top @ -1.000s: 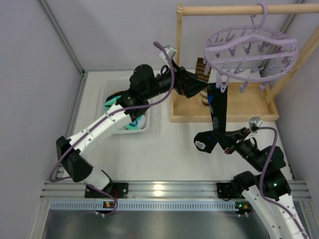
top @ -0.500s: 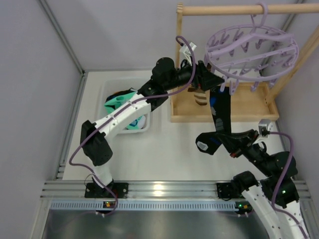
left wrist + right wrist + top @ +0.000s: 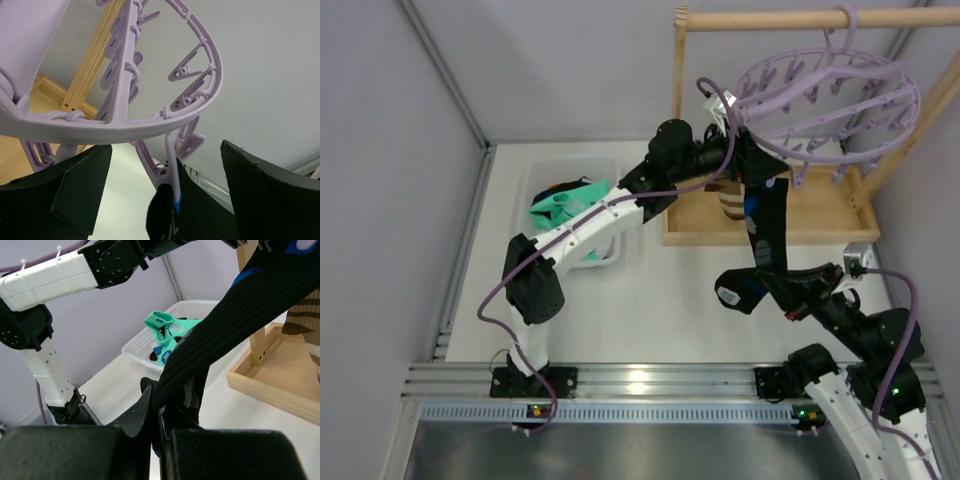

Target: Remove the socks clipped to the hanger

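The lavender hanger (image 3: 840, 95) hangs from the wooden rail. A black sock (image 3: 766, 225) with blue marks dangles from one of its clips (image 3: 176, 167). My left gripper (image 3: 760, 172) is open just under the ring, one finger (image 3: 75, 195) on each side of that clip and the sock's top (image 3: 195, 215), touching neither. My right gripper (image 3: 782, 287) is shut on the lower part of the black sock (image 3: 240, 315), which runs taut up from its fingertips (image 3: 150, 407). A brown striped sock (image 3: 730, 203) hangs behind the left gripper.
A white basket (image 3: 605, 255) at the left holds teal socks (image 3: 560, 205) and a dark one. The wooden rail frame (image 3: 770, 236) with its tray base stands at the back right. Grey walls close in the left and back.
My left arm has shifted a little right beside the hanger to its clip, staying open. The right gripper has kept its hold on the black sock and shifted slightly right.
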You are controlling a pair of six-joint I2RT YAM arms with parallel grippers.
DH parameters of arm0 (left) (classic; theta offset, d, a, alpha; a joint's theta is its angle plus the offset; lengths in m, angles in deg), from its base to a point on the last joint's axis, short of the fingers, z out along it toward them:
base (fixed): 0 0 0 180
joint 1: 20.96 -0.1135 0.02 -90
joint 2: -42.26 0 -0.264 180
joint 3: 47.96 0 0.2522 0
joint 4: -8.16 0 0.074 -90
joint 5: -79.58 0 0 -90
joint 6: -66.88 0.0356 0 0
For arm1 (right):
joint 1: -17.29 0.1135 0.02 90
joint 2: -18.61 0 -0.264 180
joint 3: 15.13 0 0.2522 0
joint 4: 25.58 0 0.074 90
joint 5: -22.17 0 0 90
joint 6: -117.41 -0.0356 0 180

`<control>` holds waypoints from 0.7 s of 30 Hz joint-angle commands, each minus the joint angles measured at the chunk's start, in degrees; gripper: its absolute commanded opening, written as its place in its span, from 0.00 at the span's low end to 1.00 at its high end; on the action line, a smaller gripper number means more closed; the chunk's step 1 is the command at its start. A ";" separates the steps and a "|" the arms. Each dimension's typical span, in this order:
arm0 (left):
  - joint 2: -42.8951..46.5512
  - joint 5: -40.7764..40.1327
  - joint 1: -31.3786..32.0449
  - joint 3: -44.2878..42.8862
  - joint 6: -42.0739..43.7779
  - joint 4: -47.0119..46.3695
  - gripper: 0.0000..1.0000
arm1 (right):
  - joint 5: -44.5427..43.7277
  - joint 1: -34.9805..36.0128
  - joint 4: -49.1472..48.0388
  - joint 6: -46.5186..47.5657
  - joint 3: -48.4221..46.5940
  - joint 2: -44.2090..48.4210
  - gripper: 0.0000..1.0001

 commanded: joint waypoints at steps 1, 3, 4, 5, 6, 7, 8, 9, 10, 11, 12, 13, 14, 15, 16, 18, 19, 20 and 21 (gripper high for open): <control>-1.36 -0.42 0.26 -3.63 0.27 -3.77 0.93 | 1.08 0.59 -0.59 0.44 -2.98 0.84 0.00; -2.41 -0.24 0.35 -4.51 0.18 -3.77 0.92 | 1.25 0.59 -0.50 0.61 -3.24 0.84 0.00; -2.77 -0.07 0.44 -4.95 0.09 -3.77 0.91 | 1.25 0.67 -0.50 0.61 -3.24 0.84 0.00; -3.12 0.02 0.44 -5.73 -0.17 -3.86 0.91 | 1.34 0.67 -0.50 0.61 -3.41 0.84 0.00; -3.65 0.19 0.44 -6.09 -0.17 -3.77 0.89 | 1.43 0.67 -0.50 0.79 -3.42 0.92 0.00; -3.91 0.28 0.53 -6.44 -0.17 -3.77 0.81 | 1.43 0.67 -0.41 0.88 -3.42 0.84 0.00; -4.00 0.28 0.53 -6.71 -0.17 -3.77 0.79 | 1.43 0.59 -0.41 0.97 -3.42 0.84 0.00; -4.35 0.02 0.53 -7.23 -0.26 -3.77 0.78 | 1.52 0.67 -0.33 1.05 -3.33 0.75 0.00; -4.53 0.02 0.62 -7.50 -0.26 -3.77 0.78 | 1.61 0.67 -0.41 1.14 -3.24 0.75 0.00; -4.62 -0.15 0.62 -7.67 -0.26 -3.77 0.78 | 1.61 0.67 -0.41 1.14 -3.24 0.75 0.00; -5.05 -0.24 0.62 -8.11 -0.26 -3.77 0.78 | 1.87 0.59 -0.50 1.14 -3.24 0.84 0.00; -5.06 -0.24 0.62 -8.12 -0.26 -3.86 0.77 | 1.96 0.67 -0.50 1.14 -3.24 0.84 0.00; -5.23 -0.24 0.62 -8.20 -0.26 -3.77 0.74 | 1.96 0.59 -0.41 1.14 -3.15 0.92 0.00; -5.49 -0.33 0.62 -8.46 -0.35 -3.77 0.71 | 1.87 0.59 -0.33 1.23 -3.24 1.10 0.00; -5.58 -0.33 0.62 -8.73 -0.35 -3.77 0.67 | 1.78 0.59 -0.32 1.23 -3.15 1.28 0.00; -6.28 -0.07 0.62 -9.34 -0.53 -3.77 0.56 | 1.61 0.59 0.11 1.58 -3.24 1.45 0.00; -6.46 -0.07 0.62 -9.52 -0.70 -3.77 0.53 | 1.61 0.67 0.11 1.76 -3.24 1.54 0.00; -6.46 0.02 0.62 -9.70 -0.79 -3.77 0.52 | 1.52 0.59 0.29 1.76 -3.24 1.54 0.00; -6.64 0.19 0.62 -9.70 -0.79 -3.77 0.50 | 1.52 0.67 0.29 1.84 -3.15 1.54 0.00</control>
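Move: From the left hand, the clip holding the black sock lies roughly 3 cm to the right, 1 cm ahead and about level; the sock runs from it to the right fingers. The hanger's middle is some 10 cm ahead, 9 cm right and 4 cm up; the striped sock is around 2 cm ahead, 9 cm left and 10 cm below. From the right hand, the clip is about 18 cm ahead, 3 cm right and 9 cm above. Easing right by about 2 cm and forward by about 1, the left hand brings its open fingers around the clip under the hanger's rim, dipping 1 cm and then coming most of the way back up. Its fingers close from nearly full to about half open, the one nearer the base coming against the clip. The right hand stays almost in place and keeps its pinch on the black sock. ##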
